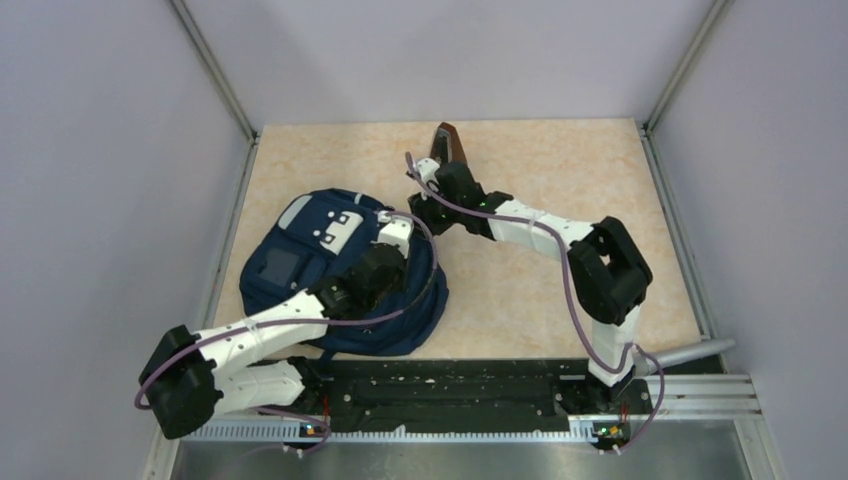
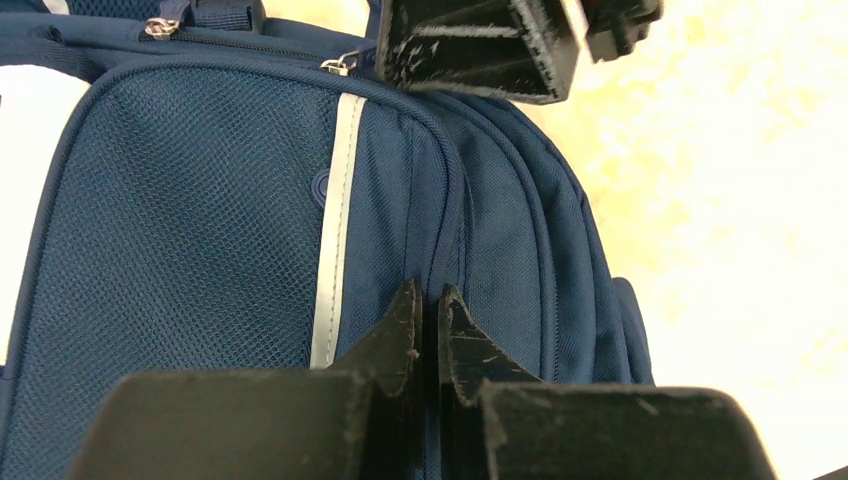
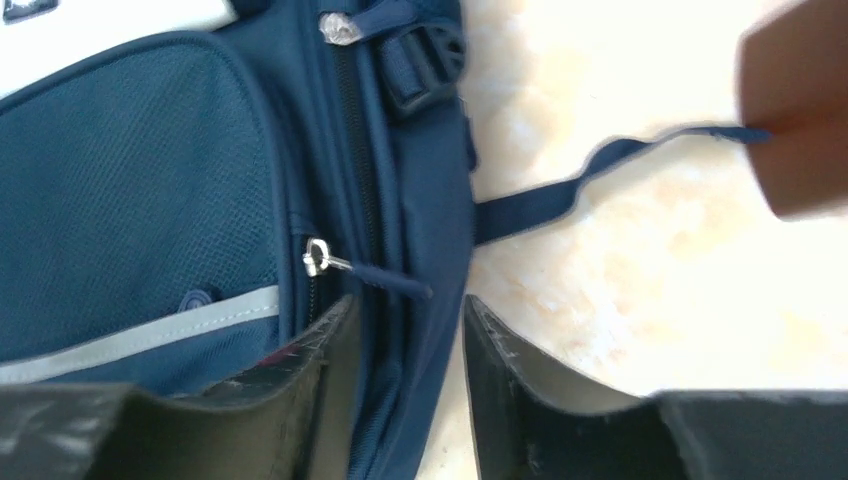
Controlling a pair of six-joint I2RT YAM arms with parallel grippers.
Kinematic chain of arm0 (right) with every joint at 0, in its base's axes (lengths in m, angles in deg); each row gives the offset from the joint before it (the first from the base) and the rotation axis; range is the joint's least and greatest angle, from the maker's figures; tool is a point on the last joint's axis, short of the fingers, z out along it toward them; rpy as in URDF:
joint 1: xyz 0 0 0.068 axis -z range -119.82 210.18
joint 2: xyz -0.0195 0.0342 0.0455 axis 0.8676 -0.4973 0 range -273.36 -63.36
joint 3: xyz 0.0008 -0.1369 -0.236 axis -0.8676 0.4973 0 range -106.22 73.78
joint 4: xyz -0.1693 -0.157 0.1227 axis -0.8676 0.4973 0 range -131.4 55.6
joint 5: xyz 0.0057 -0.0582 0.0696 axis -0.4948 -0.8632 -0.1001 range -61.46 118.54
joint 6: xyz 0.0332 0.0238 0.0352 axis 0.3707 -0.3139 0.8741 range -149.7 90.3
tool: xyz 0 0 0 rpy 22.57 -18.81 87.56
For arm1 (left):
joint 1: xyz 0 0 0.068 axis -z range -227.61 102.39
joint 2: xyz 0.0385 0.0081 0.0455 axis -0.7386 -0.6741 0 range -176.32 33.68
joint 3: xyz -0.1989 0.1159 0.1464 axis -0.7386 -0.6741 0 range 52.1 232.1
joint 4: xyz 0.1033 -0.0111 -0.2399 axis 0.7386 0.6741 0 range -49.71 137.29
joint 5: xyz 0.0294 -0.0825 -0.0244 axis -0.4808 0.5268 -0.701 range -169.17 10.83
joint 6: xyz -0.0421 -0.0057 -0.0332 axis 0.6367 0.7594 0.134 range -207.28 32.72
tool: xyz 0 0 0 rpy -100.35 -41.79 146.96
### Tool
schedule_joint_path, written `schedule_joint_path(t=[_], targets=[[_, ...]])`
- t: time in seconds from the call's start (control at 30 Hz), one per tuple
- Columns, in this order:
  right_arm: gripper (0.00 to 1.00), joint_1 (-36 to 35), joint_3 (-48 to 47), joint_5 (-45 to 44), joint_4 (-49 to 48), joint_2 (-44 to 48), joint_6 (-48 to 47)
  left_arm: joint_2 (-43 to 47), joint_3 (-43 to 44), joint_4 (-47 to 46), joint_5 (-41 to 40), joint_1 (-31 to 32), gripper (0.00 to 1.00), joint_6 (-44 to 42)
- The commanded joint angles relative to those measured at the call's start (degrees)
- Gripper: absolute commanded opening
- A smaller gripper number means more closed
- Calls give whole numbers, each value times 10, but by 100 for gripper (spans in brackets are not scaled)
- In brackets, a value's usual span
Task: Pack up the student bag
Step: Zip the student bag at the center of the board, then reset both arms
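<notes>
The student bag [image 1: 320,275], navy with light-grey stripes, lies flat on the left half of the table. My left gripper [image 1: 397,230] rests on its upper right part. In the left wrist view its jaws [image 2: 428,300] are pressed together on a ridge of the bag's fabric [image 2: 200,230] beside a grey stripe. My right gripper [image 1: 420,200] comes in from the right at the bag's top edge. In the right wrist view it [image 3: 410,300] is open and straddles the bag's edge. A metal zip pull [image 3: 318,258] with a blue cord lies just ahead of the fingertips.
A brown object [image 1: 447,140] stands at the back of the table, blurred in the right wrist view [image 3: 800,110]. A loose blue strap [image 3: 560,195] trails over the tabletop. Grey walls enclose three sides. A black rail [image 1: 450,385] runs along the near edge, a grey handle [image 1: 700,350] at its right.
</notes>
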Motion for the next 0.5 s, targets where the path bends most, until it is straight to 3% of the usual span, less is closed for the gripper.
schedule_joint_path(t=[0.0,0.1,0.4,0.47], targets=[[49,18,27,-114,-37,79,15,-54,56,13,-25,0,0,85],[60,23,60,-138,-28,121,30,-95,82,-4,-15,-11,0,105],[64,111,178,-139,-10,226,81,-162,130,-74,81,-107,0,127],[64,142,199,-137,0,248,87,-160,132,-87,102,-126,11,126]])
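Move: The left gripper already pinches the piped edge of the student bag. From it the zipper pull sits about 9 cm ahead, 2 cm to the right and slightly lower, and the white patch about 4 cm ahead and 13 cm left. The pull lies between the right gripper's part-open tips, roughly 1 cm back, 1 cm left and 1 cm below their middle. The brown metronome stands some 10 cm ahead of the right gripper and 4 cm to its right. Take the right gripper off the zipper pull, spreading its already parting fingers to about two-thirds, and swing it some 13 cm right and 4 cm up over the board, turning clockwise. Keep the left fingers shut on the bag's piped edge and draw it about 6 cm forward, dipping slightly first and turning a little counter-clockwise. ##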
